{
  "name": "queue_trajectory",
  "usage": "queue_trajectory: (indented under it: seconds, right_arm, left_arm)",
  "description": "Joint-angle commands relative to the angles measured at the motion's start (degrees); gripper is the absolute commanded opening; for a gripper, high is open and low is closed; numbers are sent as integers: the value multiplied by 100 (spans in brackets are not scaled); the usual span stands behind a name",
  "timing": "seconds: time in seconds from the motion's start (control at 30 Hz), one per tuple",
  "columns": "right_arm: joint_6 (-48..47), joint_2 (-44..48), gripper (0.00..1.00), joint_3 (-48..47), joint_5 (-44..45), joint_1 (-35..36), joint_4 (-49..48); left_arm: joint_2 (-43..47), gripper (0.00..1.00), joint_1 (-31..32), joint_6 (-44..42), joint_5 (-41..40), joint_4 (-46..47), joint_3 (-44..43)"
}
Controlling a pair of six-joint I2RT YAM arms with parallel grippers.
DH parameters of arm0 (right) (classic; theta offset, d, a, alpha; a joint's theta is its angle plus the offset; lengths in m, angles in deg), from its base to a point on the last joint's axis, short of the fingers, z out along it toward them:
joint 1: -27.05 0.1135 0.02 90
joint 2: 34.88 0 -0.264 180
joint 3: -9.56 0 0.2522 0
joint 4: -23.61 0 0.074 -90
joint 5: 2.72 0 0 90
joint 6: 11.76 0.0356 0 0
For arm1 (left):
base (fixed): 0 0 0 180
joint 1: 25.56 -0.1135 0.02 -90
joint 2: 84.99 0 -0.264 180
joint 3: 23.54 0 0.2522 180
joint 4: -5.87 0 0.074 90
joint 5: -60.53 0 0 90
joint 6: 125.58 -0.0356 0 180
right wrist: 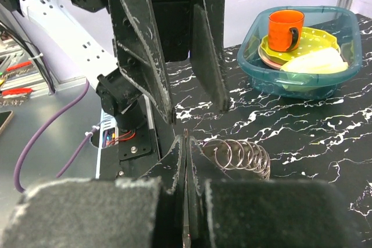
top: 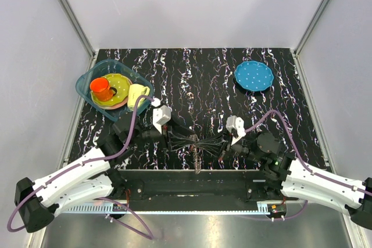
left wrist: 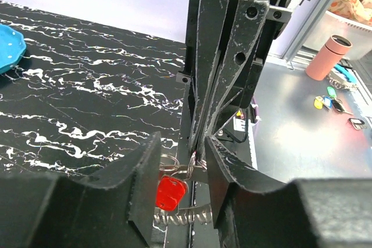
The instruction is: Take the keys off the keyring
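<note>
The keyring (top: 195,142) is a shiny, springy wire coil held between my two grippers near the table's front edge. In the left wrist view a small red key (left wrist: 171,193) hangs from thin rings, with a stretched wire coil (left wrist: 183,218) below it. My left gripper (left wrist: 183,143) is open, its jaws on either side of the red key. My right gripper (right wrist: 185,140) is shut on a thin metal part of the keyring, and the coil (right wrist: 238,158) lies just to its right. In the top view the left gripper (top: 177,139) faces the right gripper (top: 220,143).
A teal bin (top: 82,85) at the back left holds an orange cup (top: 101,88), a yellow plate and a pale cup. A blue dotted plate (top: 253,75) lies at the back right. Off the table, a pink bottle (left wrist: 328,56) and loose coloured keys (left wrist: 331,100) lie on the metal bench.
</note>
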Motion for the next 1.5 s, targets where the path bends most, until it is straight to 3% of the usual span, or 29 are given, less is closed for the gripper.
queue_trajectory:
  seconds: [0.0,0.57,0.87,1.0,1.07,1.2,1.27,1.47]
  right_arm:
    - [-190,3,0,-349,-292,-46,-288]
    - [-85,91,0,-323,-248,-55,-613]
    - [-67,83,0,-305,-187,-64,-649]
    - [-41,47,0,-288,-196,-64,-675]
    - [-14,56,0,-271,-187,-64,-684]
    - [100,82,0,-393,102,-64,-178]
    - [65,82,15,-734,226,-72,438]
    - [-225,56,34,-1639,420,-72,2661]
  left_arm:
    - [-19,37,-157,168,625,399,-117]
    - [-291,30,-263,309,1338,363,-108]
    - [-292,27,-254,283,1242,337,-29]
    - [-300,17,-254,230,1163,320,-46]
    - [-326,0,-263,195,1154,241,-81]
    - [-379,0,-263,-24,1031,-145,-257]
    - [-371,0,-263,-348,699,-750,-493]
    - [-572,0,-263,-1271,206,-2544,-1250]
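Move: For the open left hand, the keyring's metal ring, held in the right fingertips, sits about 1 cm back, 1 cm to the right and 1 cm below. The red tag hangs some 4 cm below the left hand and 1 cm ahead, and the spiral coil about 5 cm straight below it. The ring is right at the shut right hand's point, roughly 1 cm to its left. Left hand eases about 2 cm back and down, pinches the keyring, then lowers as the right fingers open, rising. ##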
